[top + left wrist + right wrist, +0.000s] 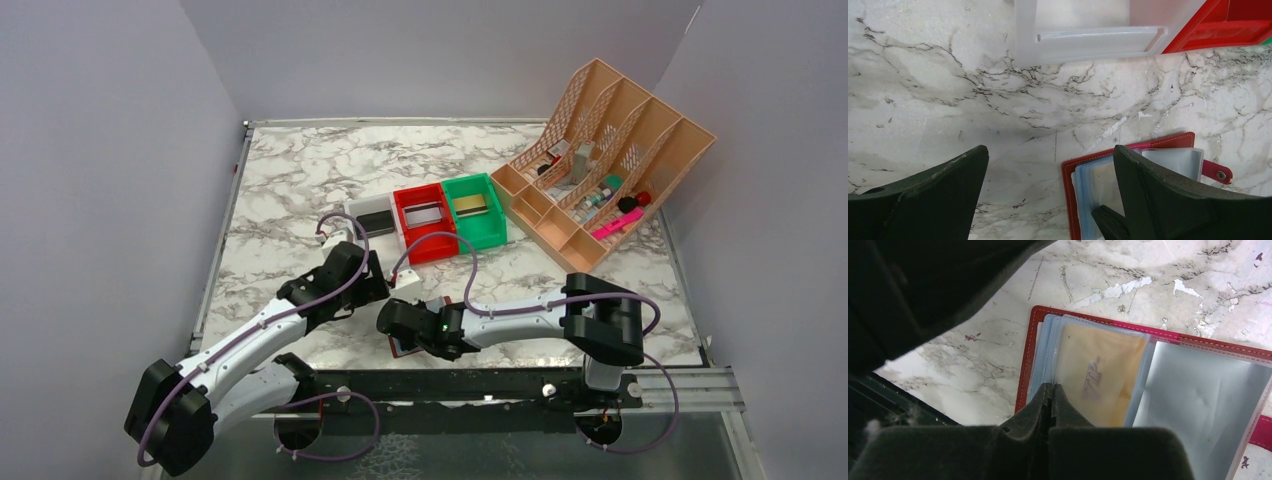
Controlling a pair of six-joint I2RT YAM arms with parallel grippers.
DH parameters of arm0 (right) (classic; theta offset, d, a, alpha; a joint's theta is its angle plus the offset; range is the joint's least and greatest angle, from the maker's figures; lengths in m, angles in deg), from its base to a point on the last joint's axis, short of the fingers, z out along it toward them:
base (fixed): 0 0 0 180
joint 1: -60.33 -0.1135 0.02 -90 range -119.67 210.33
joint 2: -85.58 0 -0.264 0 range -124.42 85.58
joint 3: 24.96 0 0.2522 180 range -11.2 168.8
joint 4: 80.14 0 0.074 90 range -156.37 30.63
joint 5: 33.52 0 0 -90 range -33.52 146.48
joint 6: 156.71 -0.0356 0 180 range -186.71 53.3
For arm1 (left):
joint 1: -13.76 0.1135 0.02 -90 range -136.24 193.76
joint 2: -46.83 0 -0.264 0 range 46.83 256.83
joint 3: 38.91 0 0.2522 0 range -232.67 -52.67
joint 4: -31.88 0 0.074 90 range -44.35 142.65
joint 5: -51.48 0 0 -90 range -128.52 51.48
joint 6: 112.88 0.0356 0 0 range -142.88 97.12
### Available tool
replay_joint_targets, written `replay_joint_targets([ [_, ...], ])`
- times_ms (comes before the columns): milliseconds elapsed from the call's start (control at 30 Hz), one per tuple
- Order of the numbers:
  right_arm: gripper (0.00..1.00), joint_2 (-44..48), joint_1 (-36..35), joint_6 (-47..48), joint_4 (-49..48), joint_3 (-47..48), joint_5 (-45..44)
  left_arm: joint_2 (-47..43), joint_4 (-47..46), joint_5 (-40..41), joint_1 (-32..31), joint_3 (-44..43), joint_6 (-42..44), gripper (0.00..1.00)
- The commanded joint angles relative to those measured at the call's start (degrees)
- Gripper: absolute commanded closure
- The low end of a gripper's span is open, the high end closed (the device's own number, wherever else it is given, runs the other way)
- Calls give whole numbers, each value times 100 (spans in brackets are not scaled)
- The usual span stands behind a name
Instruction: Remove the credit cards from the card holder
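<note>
The card holder (1033, 355), dark red with light-blue clear pockets, lies open on the marble near the front edge, and a sliver of it (398, 348) shows under the right arm. A gold credit card (1098, 375) sits inside its left pocket; the right pocket (1198, 395) looks empty. My right gripper (1050, 386) is shut, its tips resting on the left edge of the pocket stack; whether a sleeve is pinched I cannot tell. My left gripper (1050, 195) hangs open just behind and left of the holder (1098, 185), its right finger (1168, 200) over the pockets.
Three small bins stand in a row behind the holder: a clear one (352, 212) with a black card (375, 221), a red one (440, 245) with a silver card (424, 213), a green one (490, 235) with a gold card (470, 205). A peach desk organizer (605, 160) fills the back right.
</note>
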State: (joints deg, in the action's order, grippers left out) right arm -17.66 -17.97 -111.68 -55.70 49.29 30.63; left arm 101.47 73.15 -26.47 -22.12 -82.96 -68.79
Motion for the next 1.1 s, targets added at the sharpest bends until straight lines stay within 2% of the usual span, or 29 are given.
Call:
replay_joint_targets([
  [0,99,-169,-1,-44,339,123,3,1,37,40,-17,-187,-176,1],
  [333,99,354,-6,15,260,38,-207,-492,24,-5,-16,93,-156,1],
  [433,99,509,29,-12,282,-29,-447,-604,-88,-174,-17,262,-127,1],
  [667,99,753,76,113,222,-139,-376,-570,-334,-586,-16,321,-24,1],
  [700,94,711,71,138,250,-108,-311,-566,-334,-570,-16,310,-23,1],
  [867,47,385,64,43,548,66,-277,-707,-312,-328,-16,315,-89,1],
  [900,43,334,68,43,611,94,-278,-760,-300,-279,-16,325,-104,1],
  [1067,36,9,66,46,778,243,-280,-952,-229,-108,-18,349,-137,1],
])
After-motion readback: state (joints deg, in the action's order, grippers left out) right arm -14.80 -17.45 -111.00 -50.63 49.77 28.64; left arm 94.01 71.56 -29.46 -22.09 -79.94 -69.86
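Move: The gold card in the holder's left sleeve has its middle about 3 cm to the right of the right gripper and 1 cm ahead, at fingertip height. The open card holder's middle is 5 cm right and 2 cm ahead; the white bin is some 20 cm ahead and 5 cm left, the red bin equally far ahead and 5 cm right. From the left gripper that card is around 6 cm back, 9 cm right and 4 cm below. Lift the shut right gripper off the sleeve's left side by about 4 cm, edging forward and right, then spread the fingers to a bit over half open while sinking some 2.5 cm back towards the gold card, drifting farther right so they straddle the sleeve's left edge. Keep the left gripper wide open, easing it up about 1 cm, slightly back and right, its left side rolling down 5 degrees. ##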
